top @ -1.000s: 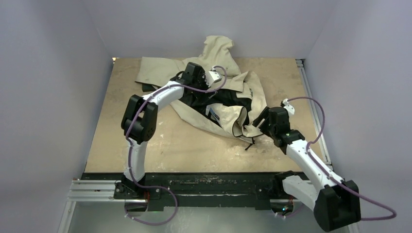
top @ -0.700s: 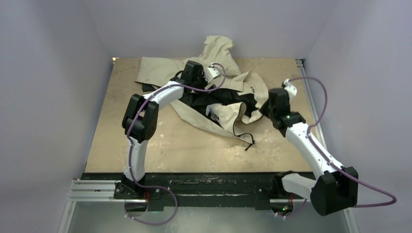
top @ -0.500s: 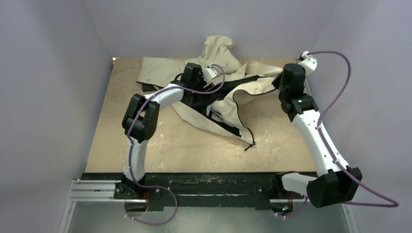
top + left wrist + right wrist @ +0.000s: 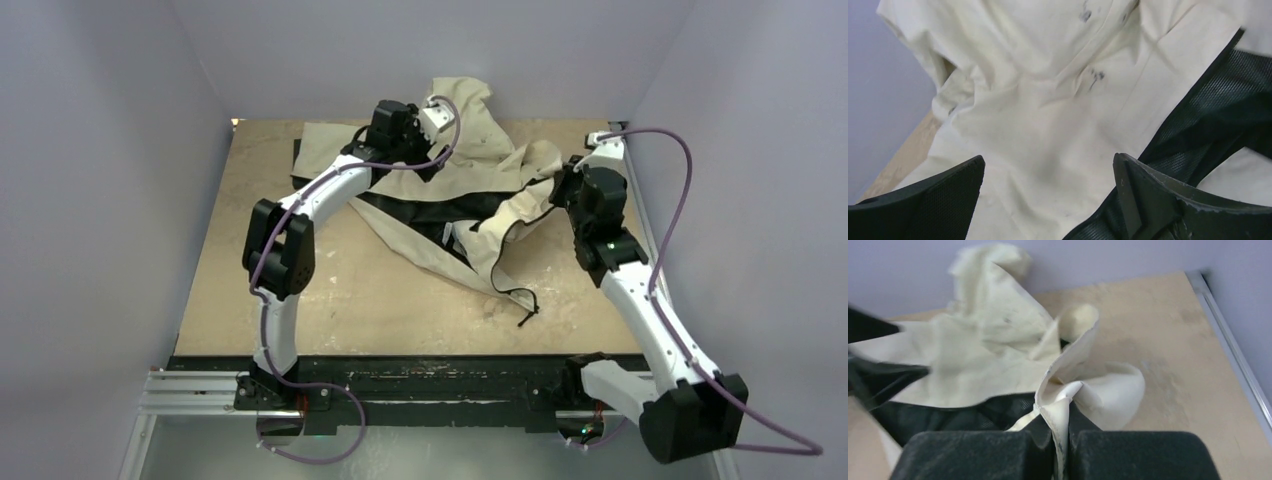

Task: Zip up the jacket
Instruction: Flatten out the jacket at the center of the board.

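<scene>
The cream-beige jacket lies crumpled at the back of the table, its black lining showing in the middle. My right gripper is shut on a folded cream edge of the jacket, which is pinched between the pads and lifted off the board. My left gripper hovers over the jacket's upper part with its jaws wide apart. In the left wrist view cream cloth and black mesh lining fill the space between the fingers. A dark drawcord end trails on the board in front.
The wooden board is bounded by purple walls on three sides. A metal rail runs along its right edge, close to my right arm. The black base rail holds both arm bases at the near edge.
My right gripper shut on the jacket's edge and carried it from front right to the back right, and up. The left gripper moved back toward the hood.
</scene>
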Controlling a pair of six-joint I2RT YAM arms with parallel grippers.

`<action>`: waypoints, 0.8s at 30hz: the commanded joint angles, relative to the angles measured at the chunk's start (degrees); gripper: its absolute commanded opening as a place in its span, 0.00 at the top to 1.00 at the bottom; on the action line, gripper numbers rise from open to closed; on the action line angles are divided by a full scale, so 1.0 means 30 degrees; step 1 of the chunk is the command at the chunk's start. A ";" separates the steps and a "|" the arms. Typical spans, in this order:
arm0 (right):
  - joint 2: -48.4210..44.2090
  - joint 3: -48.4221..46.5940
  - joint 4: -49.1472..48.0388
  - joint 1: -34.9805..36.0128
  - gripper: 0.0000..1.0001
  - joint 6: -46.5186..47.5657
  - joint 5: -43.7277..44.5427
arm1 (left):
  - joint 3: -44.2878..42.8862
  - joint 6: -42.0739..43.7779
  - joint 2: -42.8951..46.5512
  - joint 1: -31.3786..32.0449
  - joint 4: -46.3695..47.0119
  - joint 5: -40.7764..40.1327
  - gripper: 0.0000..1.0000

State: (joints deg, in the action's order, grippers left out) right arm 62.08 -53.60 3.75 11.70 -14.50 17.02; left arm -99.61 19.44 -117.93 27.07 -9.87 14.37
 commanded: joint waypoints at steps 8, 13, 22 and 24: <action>-0.3336 -0.1501 -0.5822 0.0228 1.00 0.5264 -1.1626 | -0.2518 -0.1211 -0.0746 0.1669 -0.1206 0.5850 0.01; -0.3622 -0.1489 -0.5824 0.0230 1.00 0.6901 -1.3242 | -0.1849 -0.0377 0.0836 0.1579 -0.2030 0.8043 0.01; -0.2674 -0.2195 -0.3172 0.0258 1.00 0.8433 -1.2615 | -0.3540 0.5898 0.0892 0.1103 -0.9313 1.3585 0.01; -0.2739 -0.2003 -0.2697 0.0251 1.00 0.8665 -1.1643 | -0.4011 0.6527 0.0844 0.0574 -1.0218 1.4015 0.01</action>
State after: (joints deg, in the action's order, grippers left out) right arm 54.43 -56.66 -5.91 12.36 7.64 -21.74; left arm -107.59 28.53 -117.56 31.03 -29.19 47.77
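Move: The right hand already pinches the jacket's front panel; the panel's loose folds lie about 13 cm to its left, level fore and aft, 25 cm below. The zipper tail sits some 20 cm back and 4 cm left of that hand. From the open left hand, the folds are roughly 11 cm back, 10 cm right and 14 below, with the black lining 8 cm back, 4 right. Right hand raises its pinched panel 11 cm, going left; open left hand swings 12 cm back and right. ##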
